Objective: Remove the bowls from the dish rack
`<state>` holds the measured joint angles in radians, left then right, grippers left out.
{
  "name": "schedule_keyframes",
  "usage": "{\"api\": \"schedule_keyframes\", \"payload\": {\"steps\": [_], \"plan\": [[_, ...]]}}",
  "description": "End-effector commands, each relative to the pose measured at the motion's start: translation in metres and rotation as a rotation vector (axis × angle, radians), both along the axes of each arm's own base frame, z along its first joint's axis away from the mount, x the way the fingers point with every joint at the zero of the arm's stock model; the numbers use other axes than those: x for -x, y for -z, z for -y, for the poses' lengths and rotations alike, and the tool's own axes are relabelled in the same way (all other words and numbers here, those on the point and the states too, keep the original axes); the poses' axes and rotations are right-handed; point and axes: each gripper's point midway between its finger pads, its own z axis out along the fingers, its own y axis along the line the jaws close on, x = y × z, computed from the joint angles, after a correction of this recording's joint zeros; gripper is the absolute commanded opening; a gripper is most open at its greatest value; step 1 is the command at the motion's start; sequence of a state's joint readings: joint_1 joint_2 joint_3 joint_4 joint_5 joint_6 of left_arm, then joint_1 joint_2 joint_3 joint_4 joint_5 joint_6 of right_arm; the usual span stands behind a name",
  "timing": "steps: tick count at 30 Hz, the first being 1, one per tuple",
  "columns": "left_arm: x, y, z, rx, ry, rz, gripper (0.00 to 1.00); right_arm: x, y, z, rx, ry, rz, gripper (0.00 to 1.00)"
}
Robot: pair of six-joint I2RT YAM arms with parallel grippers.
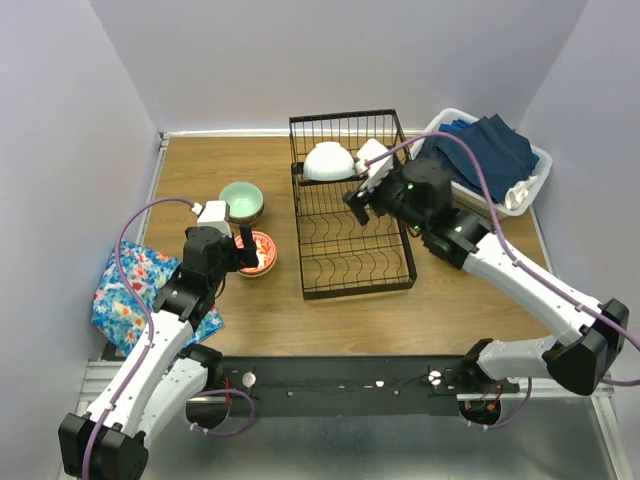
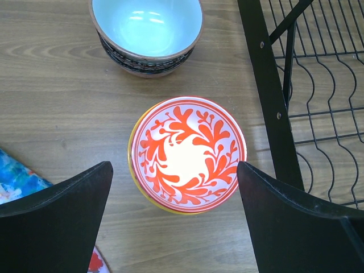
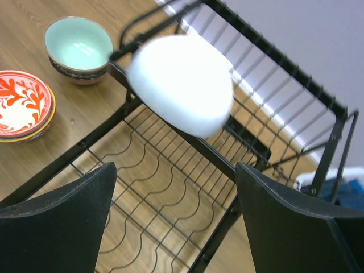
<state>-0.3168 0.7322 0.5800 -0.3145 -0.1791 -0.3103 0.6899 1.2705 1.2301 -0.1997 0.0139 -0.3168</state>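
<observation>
The black wire dish rack [image 1: 350, 215] stands mid-table. A plain white bowl [image 1: 328, 162] lies upside down on its raised shelf. My right gripper [image 1: 360, 198] is open and empty over the rack's lower tray [image 3: 170, 170], just short of the white bowl [image 3: 181, 82]. My left gripper [image 1: 250, 255] is open and empty above the red-patterned bowl [image 2: 187, 153], which is nested in a yellow-rimmed bowl on the table. A mint-green bowl [image 2: 147, 28] is stacked on a dark patterned bowl behind it.
A white plastic basket of blue cloths [image 1: 495, 160] stands right of the rack. A floral cloth [image 1: 140, 290] lies at the table's left front. The rack's black frame [image 2: 273, 85] runs close to the right of the red bowl.
</observation>
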Motion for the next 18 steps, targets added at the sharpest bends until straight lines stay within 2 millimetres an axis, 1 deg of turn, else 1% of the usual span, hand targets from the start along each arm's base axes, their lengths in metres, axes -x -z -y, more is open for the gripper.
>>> {"api": "schedule_keyframes", "payload": {"steps": [1,2,3,4,5,6,7,13,18], "plan": [[-0.003,-0.008,-0.005,-0.001,-0.024,0.034,0.99,-0.004,-0.016,-0.021,0.080,0.050,0.200,0.92],[-0.003,-0.008,-0.005,-0.002,-0.023,0.035,0.99,-0.005,-0.013,-0.020,0.086,0.070,0.210,0.92],[-0.003,-0.007,-0.007,-0.006,-0.028,0.033,0.99,-0.005,-0.011,-0.024,0.080,0.072,0.225,0.92],[-0.003,-0.008,-0.007,-0.004,-0.029,0.036,0.99,-0.007,-0.017,-0.027,0.064,0.077,0.258,0.91],[-0.003,-0.008,-0.007,-0.005,-0.032,0.036,0.99,-0.009,-0.017,-0.025,0.065,0.098,0.271,0.91],[-0.003,-0.008,-0.008,-0.006,-0.033,0.037,0.99,-0.011,-0.013,-0.029,0.071,0.098,0.276,0.91],[-0.003,-0.008,-0.007,-0.005,-0.032,0.035,0.99,-0.013,-0.015,-0.030,0.071,0.101,0.295,0.90],[-0.003,-0.009,-0.009,-0.006,-0.037,0.037,0.99,-0.024,-0.004,-0.046,0.099,0.100,0.331,0.88],[-0.003,-0.010,-0.009,-0.007,-0.038,0.043,0.99,-0.031,0.008,-0.053,0.132,0.086,0.323,0.88]]}}
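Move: The last white bowl on the rack's upper shelf lies roughly 8 cm ahead of my right hand, about 8 cm to its left and some 7 cm lower. Far below on the table, the green bowl stack is about 11 cm ahead and 28 cm left of that hand, and the orange-patterned bowls are nearly level with it, 24 cm left. From my idle left hand the white bowl is about 14 cm ahead, 20 cm right and 8 cm higher. With my right hand wide open I come in from the right towards the white bowl on the upper shelf, sliding nearly 5 cm left, most of it early. After easing back about 1 cm, I turn forward for some 3 cm while tipping the fingertips up about 15 degrees until they point almost level, stopping short of the bowl. ##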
